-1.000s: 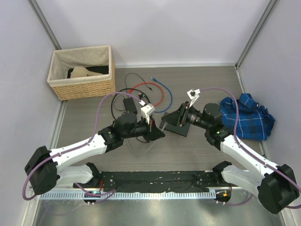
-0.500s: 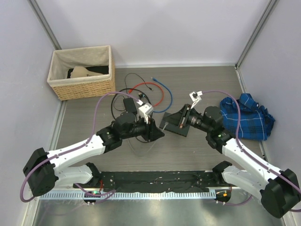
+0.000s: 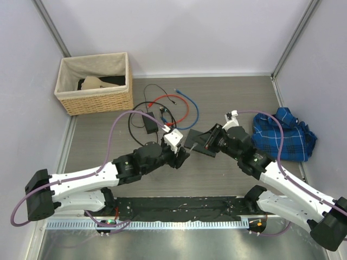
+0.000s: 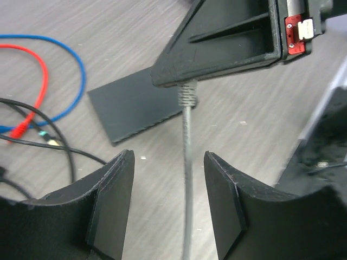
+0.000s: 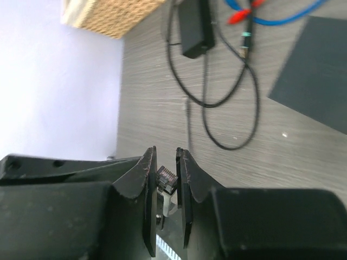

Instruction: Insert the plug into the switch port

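Note:
The switch (image 3: 194, 139) is a flat dark box lying on the table between the arms; it also shows in the left wrist view (image 4: 135, 105) and at the right edge of the right wrist view (image 5: 320, 70). My right gripper (image 5: 166, 157) is shut on the plug (image 5: 167, 176), whose boot and cable point out past the fingertips. It hovers well above the switch (image 3: 209, 142). The plug's thin grey cable (image 4: 187, 162) hangs down from the right gripper (image 4: 227, 43) and runs between the fingers of my left gripper (image 4: 168, 162), which is open and not touching it. The switch port is not visible.
A black power brick (image 3: 150, 122) with looped black cords, a red cable (image 3: 165, 99) and a blue cable (image 3: 191, 111) lie behind the switch. A wicker basket (image 3: 95, 81) stands at the back left. A blue plaid cloth (image 3: 284, 132) lies at the right.
My left gripper has opened and let go of the cable while backing toward the near side. My right gripper has shut on the plug and shifted slightly right.

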Tool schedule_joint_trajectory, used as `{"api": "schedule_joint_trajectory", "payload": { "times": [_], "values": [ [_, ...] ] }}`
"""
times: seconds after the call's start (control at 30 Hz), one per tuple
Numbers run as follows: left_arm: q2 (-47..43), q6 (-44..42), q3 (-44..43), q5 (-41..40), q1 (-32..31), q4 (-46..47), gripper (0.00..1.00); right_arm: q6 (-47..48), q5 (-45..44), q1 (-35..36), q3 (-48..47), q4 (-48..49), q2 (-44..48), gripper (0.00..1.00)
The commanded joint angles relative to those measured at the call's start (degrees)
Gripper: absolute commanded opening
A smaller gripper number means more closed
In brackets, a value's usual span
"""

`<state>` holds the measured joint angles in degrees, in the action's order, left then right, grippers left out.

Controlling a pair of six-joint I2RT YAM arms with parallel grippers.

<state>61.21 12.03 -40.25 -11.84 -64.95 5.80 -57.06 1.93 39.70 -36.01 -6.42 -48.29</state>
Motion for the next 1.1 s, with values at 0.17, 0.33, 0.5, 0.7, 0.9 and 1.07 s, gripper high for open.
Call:
{"api": "schedule_joint_trajectory", "payload": {
  "times": [0.17,0.33,0.5,0.7,0.9,1.07],
  "values": [
    [5.58,-8.87,-3.52,-7.50,-2.73,9.13,0.56,-6.66,-10.46,3.18,-5.12,-7.03,-1.63,0.01],
    [8.48,-8.52,-3.26,-8.11,-3.34,13.70,0.55,-8.07,-13.00,4.59,-5.21,-7.47,-1.80,0.01],
    [10.42,-7.81,-3.08,-10.14,-3.69,17.92,0.53,-9.12,-14.76,6.00,-5.30,-7.56,-1.63,0.01],
    [12.27,-7.02,-3.61,-9.26,-4.13,19.86,0.50,-10.53,-16.35,7.40,-5.30,-7.56,-1.98,0.01],
    [12.97,-5.97,-3.17,-9.87,-4.31,20.74,0.35,-10.97,-17.05,7.85,-5.47,-7.30,-2.33,0.01],
    [12.36,-5.44,-2.29,-10.66,-4.40,21.36,0.12,-11.50,-16.96,8.29,-4.95,-7.21,-2.86,0.01]
  ]
}}
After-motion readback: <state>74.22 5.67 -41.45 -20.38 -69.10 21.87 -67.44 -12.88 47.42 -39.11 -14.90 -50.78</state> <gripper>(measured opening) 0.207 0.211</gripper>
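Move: The ribbed boot of the grey cable's plug, held in the right fingers, lies about 5 cm to the left hand's right, 2 cm ahead and roughly level with it. The dark flat switch lies some 8 cm ahead, 6 cm right and 18 cm below the left hand; the black power brick is 15 cm ahead, 14 cm left and equally low. From the right hand, the boot is about 1 cm to its left, 1 cm back and 1 cm below; the switch is 4 cm ahead, 1 cm right and 18 cm below. The left fingertips close around the ribbed boot, just beside the right fingers that keep their pinch on the plug. To get there, the open left hand slides about 4 cm right and 2 cm forward along the cable, dipping a little early on and tipping up slightly, with most of the closing at the very end. The right hand sinks nearly 2 cm, turning some 10 degrees clockwise and tipping down. ##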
